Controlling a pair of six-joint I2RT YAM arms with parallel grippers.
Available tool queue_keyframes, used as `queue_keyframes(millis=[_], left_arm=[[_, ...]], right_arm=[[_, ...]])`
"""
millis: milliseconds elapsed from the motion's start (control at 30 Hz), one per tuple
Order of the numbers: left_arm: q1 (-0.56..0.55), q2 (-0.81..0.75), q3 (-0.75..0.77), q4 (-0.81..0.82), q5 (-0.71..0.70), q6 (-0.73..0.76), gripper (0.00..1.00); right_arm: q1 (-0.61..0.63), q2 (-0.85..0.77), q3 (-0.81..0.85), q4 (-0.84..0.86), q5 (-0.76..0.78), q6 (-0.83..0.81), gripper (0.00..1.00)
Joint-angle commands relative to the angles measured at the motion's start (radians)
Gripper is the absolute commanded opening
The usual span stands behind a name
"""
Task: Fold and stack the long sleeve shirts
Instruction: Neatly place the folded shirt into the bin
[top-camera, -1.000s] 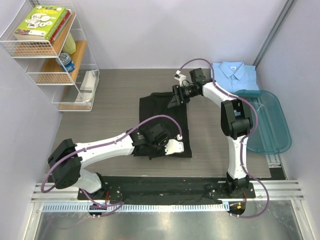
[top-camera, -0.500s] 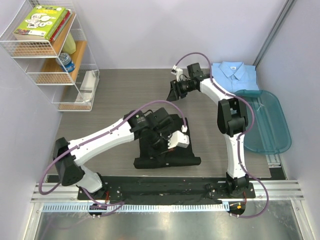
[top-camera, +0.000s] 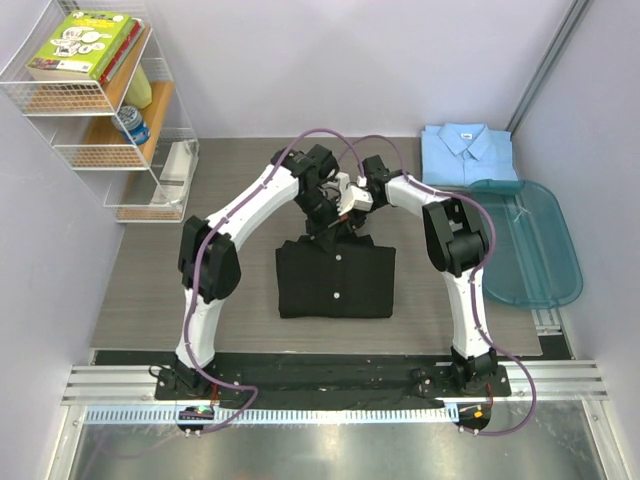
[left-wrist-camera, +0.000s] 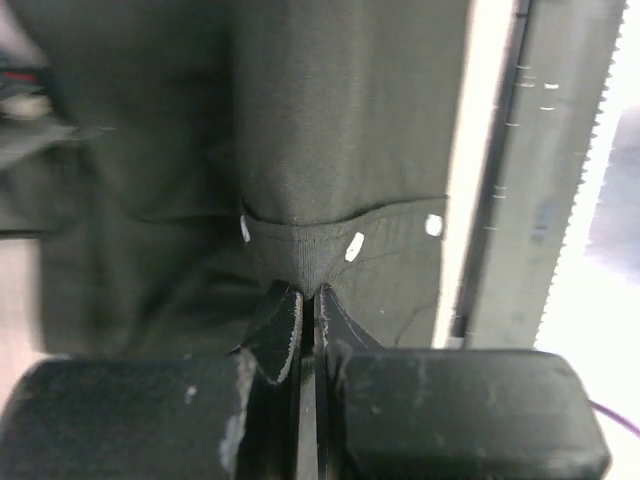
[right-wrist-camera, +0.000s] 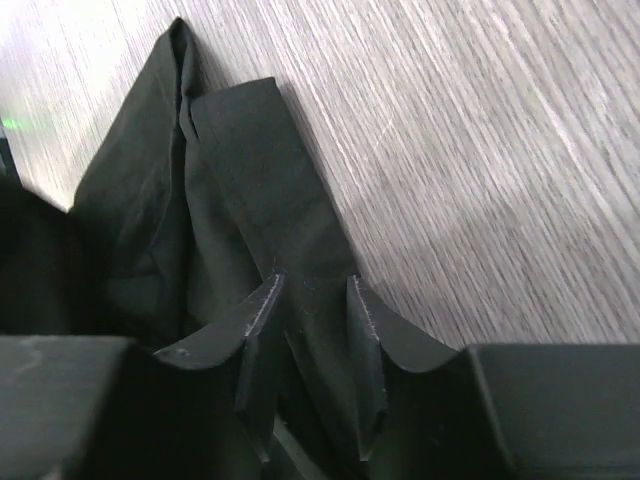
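Note:
The black long sleeve shirt (top-camera: 335, 282) lies folded in a rectangle at the table's middle, pale buttons up. Both grippers meet at its far edge. My left gripper (left-wrist-camera: 308, 293) is shut on a pinch of the black cloth near two pale buttons; from above the left gripper (top-camera: 326, 226) sits over the shirt's far edge. My right gripper (right-wrist-camera: 312, 292) straddles a fold of the same shirt (right-wrist-camera: 250, 190), with its jaws still apart and the cloth between them. The light blue long sleeve shirt (top-camera: 468, 152) lies folded at the back right.
A teal plastic tub (top-camera: 535, 250) lies at the right edge, just in front of the blue shirt. A wire shelf rack (top-camera: 100, 110) with books and jars stands at the back left. The black base rail (top-camera: 330, 370) runs along the near edge.
My left arm swung from the near side to the shirt's far edge, still shut on black cloth. The shirt now lies as a squarer rectangle. My right gripper came down onto its far edge, jaws narrowing.

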Motion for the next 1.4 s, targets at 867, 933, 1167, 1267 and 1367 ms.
queue_keyframes(millis=[867,933,1167,1267,1367], left_arm=[[0.147,0.161,0.113,-0.009,-0.076,0.218,0.17],[0.158,0.161,0.112,0.023,-0.087,0.212,0.35],[0.368,0.088,0.054,0.17,0.049,-0.08,0.56],[0.462,-0.023,-0.157,0.282,0.145,-0.235,0.66],[0.508,-0.121,-0.355,0.394,0.172,-0.288,0.67]], right_arm=[[-0.12,0.02,0.267,-0.101,-0.015,0.016,0.68],[-0.151,0.009,0.267,-0.104,-0.03,0.059,0.76],[-0.272,-0.168,0.031,-0.067,-0.107,0.234,0.78],[-0.279,-0.276,-0.132,-0.021,-0.115,0.27,0.78],[-0.279,-0.351,-0.285,0.121,-0.116,0.316,0.78]])
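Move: My left hand still pinches the black shirt's raised edge. The shirt's far edge, where I'm taking it, lies about 10 cm ahead, 4 cm to the right and 12 cm below; the shirt's middle is some 2 cm ahead and 4 cm right. From my right hand, low at the far edge, the shirt's middle is 9 cm back and 3 cm left, the blue shirt 21 cm ahead and 27 cm right, the bin level and 41 cm right. With my left hand I carry the pinched edge forward about 6 cm and down 5, drifting left, while my half-open right hand stays put at the far edge. Then both hands open and leave the shirt: my left sweeps forward and left, turning some 25 degrees counter-clockwise, as my right rises 5 cm going forward, then swings right and back, turning clockwise. ##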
